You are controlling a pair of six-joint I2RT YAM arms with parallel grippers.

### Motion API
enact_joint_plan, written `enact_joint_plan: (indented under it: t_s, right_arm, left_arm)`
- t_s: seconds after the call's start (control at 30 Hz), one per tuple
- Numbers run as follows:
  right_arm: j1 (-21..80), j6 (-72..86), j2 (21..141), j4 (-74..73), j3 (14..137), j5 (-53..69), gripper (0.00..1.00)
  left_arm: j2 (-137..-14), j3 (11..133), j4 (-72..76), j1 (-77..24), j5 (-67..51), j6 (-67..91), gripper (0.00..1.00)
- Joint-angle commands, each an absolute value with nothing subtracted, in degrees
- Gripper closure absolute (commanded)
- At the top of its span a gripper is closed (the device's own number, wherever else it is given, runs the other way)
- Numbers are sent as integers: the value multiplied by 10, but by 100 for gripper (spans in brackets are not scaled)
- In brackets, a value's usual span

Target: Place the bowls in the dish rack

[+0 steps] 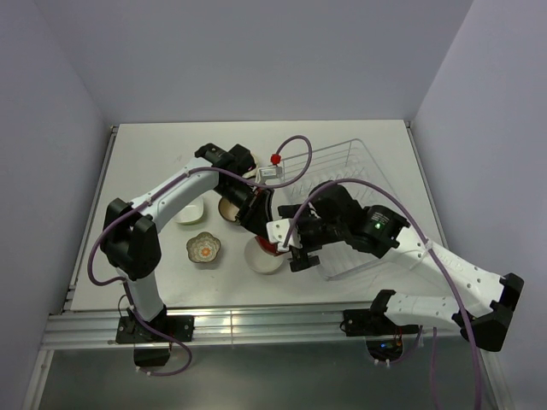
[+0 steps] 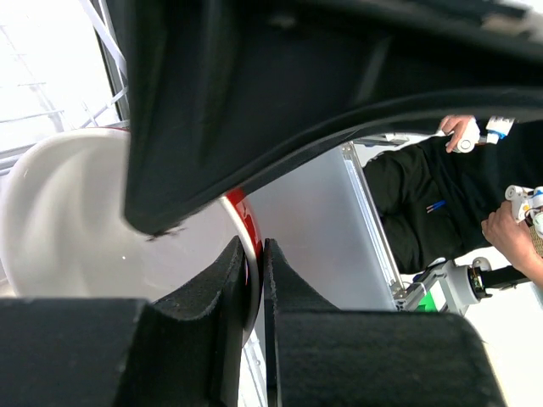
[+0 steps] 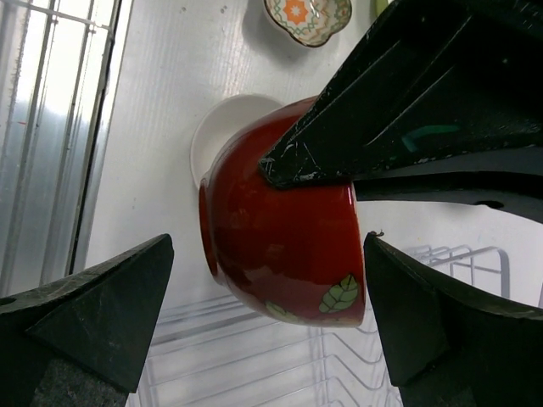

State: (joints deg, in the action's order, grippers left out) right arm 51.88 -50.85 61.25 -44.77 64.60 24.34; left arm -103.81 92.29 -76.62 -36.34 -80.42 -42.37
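Observation:
My left gripper (image 1: 259, 224) (image 2: 254, 254) is shut on the rim of the red-outside, white-inside bowl (image 2: 85, 229) (image 3: 280, 246) and holds it tilted above the table, at the left edge of the white wire dish rack (image 1: 363, 154) (image 3: 254, 356). My right gripper (image 1: 288, 245) (image 3: 268, 263) is open, with a finger on each side of the red bowl and not touching it. A white round bowl (image 1: 265, 260) (image 3: 222, 127) sits on the table just below. The flower-shaped patterned bowl (image 1: 203, 248) (image 3: 307, 19) and the yellow-green bowl (image 1: 190, 212) lie to the left.
Another bowl (image 1: 228, 210) with a beige inside sits partly under my left arm. Both arms crowd the rack's left side.

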Motion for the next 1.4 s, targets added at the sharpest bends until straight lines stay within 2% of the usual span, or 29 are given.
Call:
enact_joint_plan:
  t_s: [0.0,0.87,1.17,1.37]
  right_arm:
    - [523,-494,597,-389,628,222,0]
    - [533,-510,565,-326,576,182,2]
    - [539,-512,559,-314,563,169,15]
    - [540,-513,561,-314,563,171,40]
  left_arm:
    - [-1027,947,-785,-367,-943,-435,100]
    - [-1041,953,-785,-367,-967,-437,100]
    - [-1039,948,-785,-367,-969,-438,100]
    - [-1037,947,-785,-367,-965,-440,100]
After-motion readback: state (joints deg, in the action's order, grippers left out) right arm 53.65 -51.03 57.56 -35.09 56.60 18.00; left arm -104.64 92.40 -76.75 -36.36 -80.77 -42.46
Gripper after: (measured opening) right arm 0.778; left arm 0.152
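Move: Around the red bowl that the left hand holds up by its rim, the right hand's open fingers already stand, the bowl's middle about 3 cm to their left, 1 cm ahead and 1 cm lower. From the left hand that middle lies some 4 cm right, 2 cm back and 4 cm below. The white bowl on the table is roughly 6 cm ahead of the right hand, 7 cm left and 21 cm down; the dish rack's middle is about 23 cm ahead, 18 cm right, 20 cm down. Easing about 1.5 cm forward, the right hand dips, rises and settles again to end around 1 cm lower, its wrist turning some 5 to 10 degrees, so that its fingers straddle the red bowl. Then the right fingers close by about a fifth and stop with one on the foot and the other at the rim, while the left hand keeps its rim pinch, practically still. ##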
